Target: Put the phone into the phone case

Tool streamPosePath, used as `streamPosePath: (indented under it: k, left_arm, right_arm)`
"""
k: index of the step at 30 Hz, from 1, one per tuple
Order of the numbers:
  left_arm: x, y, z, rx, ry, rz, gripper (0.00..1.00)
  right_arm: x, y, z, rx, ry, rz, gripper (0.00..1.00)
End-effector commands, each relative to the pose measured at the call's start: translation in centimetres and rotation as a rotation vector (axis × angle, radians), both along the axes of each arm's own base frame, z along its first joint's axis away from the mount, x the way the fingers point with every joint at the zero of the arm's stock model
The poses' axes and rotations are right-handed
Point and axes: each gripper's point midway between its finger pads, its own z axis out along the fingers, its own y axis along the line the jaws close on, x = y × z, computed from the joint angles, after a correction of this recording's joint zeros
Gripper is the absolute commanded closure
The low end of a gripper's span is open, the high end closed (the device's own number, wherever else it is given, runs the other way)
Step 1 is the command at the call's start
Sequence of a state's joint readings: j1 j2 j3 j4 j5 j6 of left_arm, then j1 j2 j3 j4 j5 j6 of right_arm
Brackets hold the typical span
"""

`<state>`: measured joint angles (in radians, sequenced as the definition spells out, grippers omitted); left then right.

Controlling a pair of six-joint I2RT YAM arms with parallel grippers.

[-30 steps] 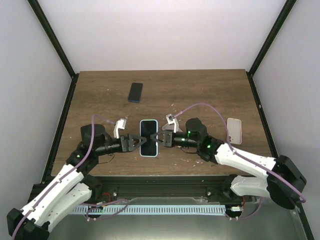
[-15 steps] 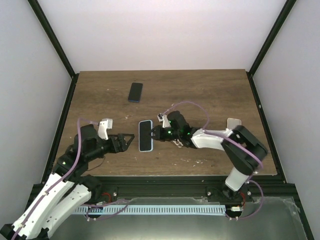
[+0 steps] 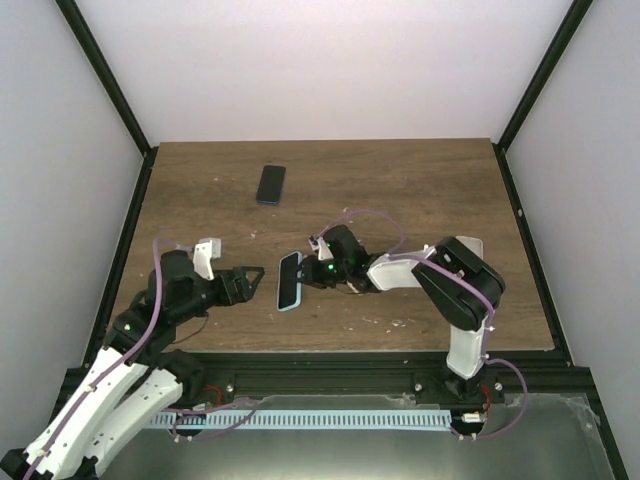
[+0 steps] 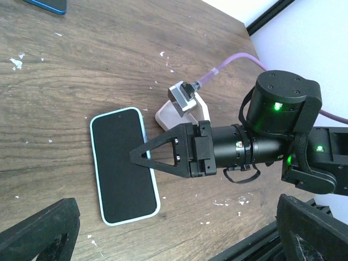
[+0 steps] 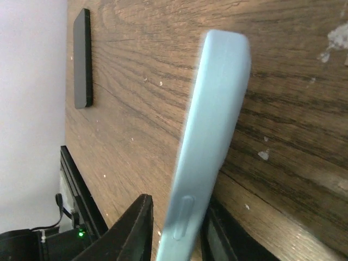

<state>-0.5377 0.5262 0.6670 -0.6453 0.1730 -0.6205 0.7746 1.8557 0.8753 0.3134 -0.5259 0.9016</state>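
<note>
A phone with a black screen sits in a light blue phone case [image 3: 290, 281] [image 4: 124, 174], tilted up at its right long edge on the wooden table and a little askew. My right gripper [image 3: 306, 273] [image 4: 137, 156] reaches over its right long edge. In the right wrist view the blue edge [image 5: 212, 141] stands between the jaws of that gripper [image 5: 176, 209]. The jaws are slightly open, with a gap at the left finger [image 5: 136, 228]. My left gripper [image 3: 256, 280] [image 4: 174, 223] is wide open, a short way left of the phone and touching nothing.
A second dark phone [image 3: 271, 184] [image 5: 82, 57] lies face down toward the back of the table. A pale case [image 3: 471, 243] lies at the right, partly behind the right arm. White flecks dot the wood near the front edge.
The left gripper has drawn back left. The right arm has stretched left, turning the cased phone slightly, and its jaws have parted a little.
</note>
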Motion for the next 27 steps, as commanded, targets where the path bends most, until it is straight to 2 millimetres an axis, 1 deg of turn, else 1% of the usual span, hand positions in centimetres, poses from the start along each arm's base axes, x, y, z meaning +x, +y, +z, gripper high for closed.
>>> streamPosePath:
  k: [1, 2, 7, 9, 12, 16, 18, 19, 23, 24, 25, 27]
  left_arm:
    - [0.2, 0.4, -0.2, 0.020, 0.004, 0.021, 0.00]
    - [0.2, 0.4, -0.3, 0.024, 0.008, 0.025, 0.00]
    - [0.7, 1.1, -0.8, 0.055, 0.040, 0.075, 0.00]
    - [0.9, 1.4, -1.0, 0.068, 0.050, 0.097, 0.00]
    - [1.5, 1.6, -1.3, 0.092, 0.063, 0.120, 0.00]
    - [2.7, 2.1, -2.1, 0.148, 0.122, 0.184, 0.00]
    - [3.6, 2.3, -2.6, 0.188, 0.155, 0.215, 0.00]
    - [4.1, 2.6, -2.8, 0.219, 0.170, 0.243, 0.00]
    - [5.8, 4.8, -3.7, 0.368, 0.230, 0.370, 0.00]
    - [6.3, 5.5, -3.8, 0.395, 0.240, 0.404, 0.00]
    - [6.6, 6.2, -4.2, 0.418, 0.261, 0.434, 0.00]
    - [7.3, 7.8, -5.2, 0.444, 0.318, 0.485, 0.00]
  right_arm:
    - [1.3, 0.4, 1.2, -0.006, -0.041, -0.012, 0.72]
    - [1.3, 0.2, 1.0, -0.020, -0.041, -0.018, 0.69]
    - [1.6, -1.0, 0.9, -0.082, -0.050, -0.049, 0.48]
    - [1.6, -1.5, 1.1, -0.098, -0.062, -0.056, 0.42]
    - [1.5, -2.0, 2.2, -0.102, -0.096, -0.061, 0.32]
    - [1.3, -2.9, 4.5, -0.099, -0.161, -0.064, 0.19]
    - [1.2, -3.6, 5.7, -0.110, -0.202, -0.077, 0.02]
    - [1.2, -4.0, 6.2, -0.119, -0.223, -0.084, 0.00]
    - [0.9, -5.8, 8.4, -0.139, -0.300, -0.110, 0.00]
    - [0.7, -6.1, 8.9, -0.136, -0.314, -0.107, 0.00]
    - [0.4, -6.3, 9.8, -0.119, -0.334, -0.104, 0.00]
    - [-0.4, -6.7, 10.7, -0.096, -0.359, -0.094, 0.00]
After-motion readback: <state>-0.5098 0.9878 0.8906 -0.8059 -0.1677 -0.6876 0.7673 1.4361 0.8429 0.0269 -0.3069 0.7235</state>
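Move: The phone in its blue case leans with its right edge raised between the right fingers. Its middle is about 3 cm to the left of the right hand, 3 cm back and 3 cm lower. The beige case lies level with that hand, some 13 cm to its right and 5 cm lower; the dark phone is about 26 cm ahead, 9 cm left. From the left hand the cased phone is roughly 4 cm ahead, 6 cm right and 20 cm below. Easing a little down and to the right, the right hand opens its barely parted fingers wide and lets go of the cased phone's raised edge, then climbs about 10 cm, drifting about 5 cm right in all. The left hand, open and empty, goes forward some 6 cm, sinking and shifting left about 4 cm each, its fingers tipping more steeply down. ##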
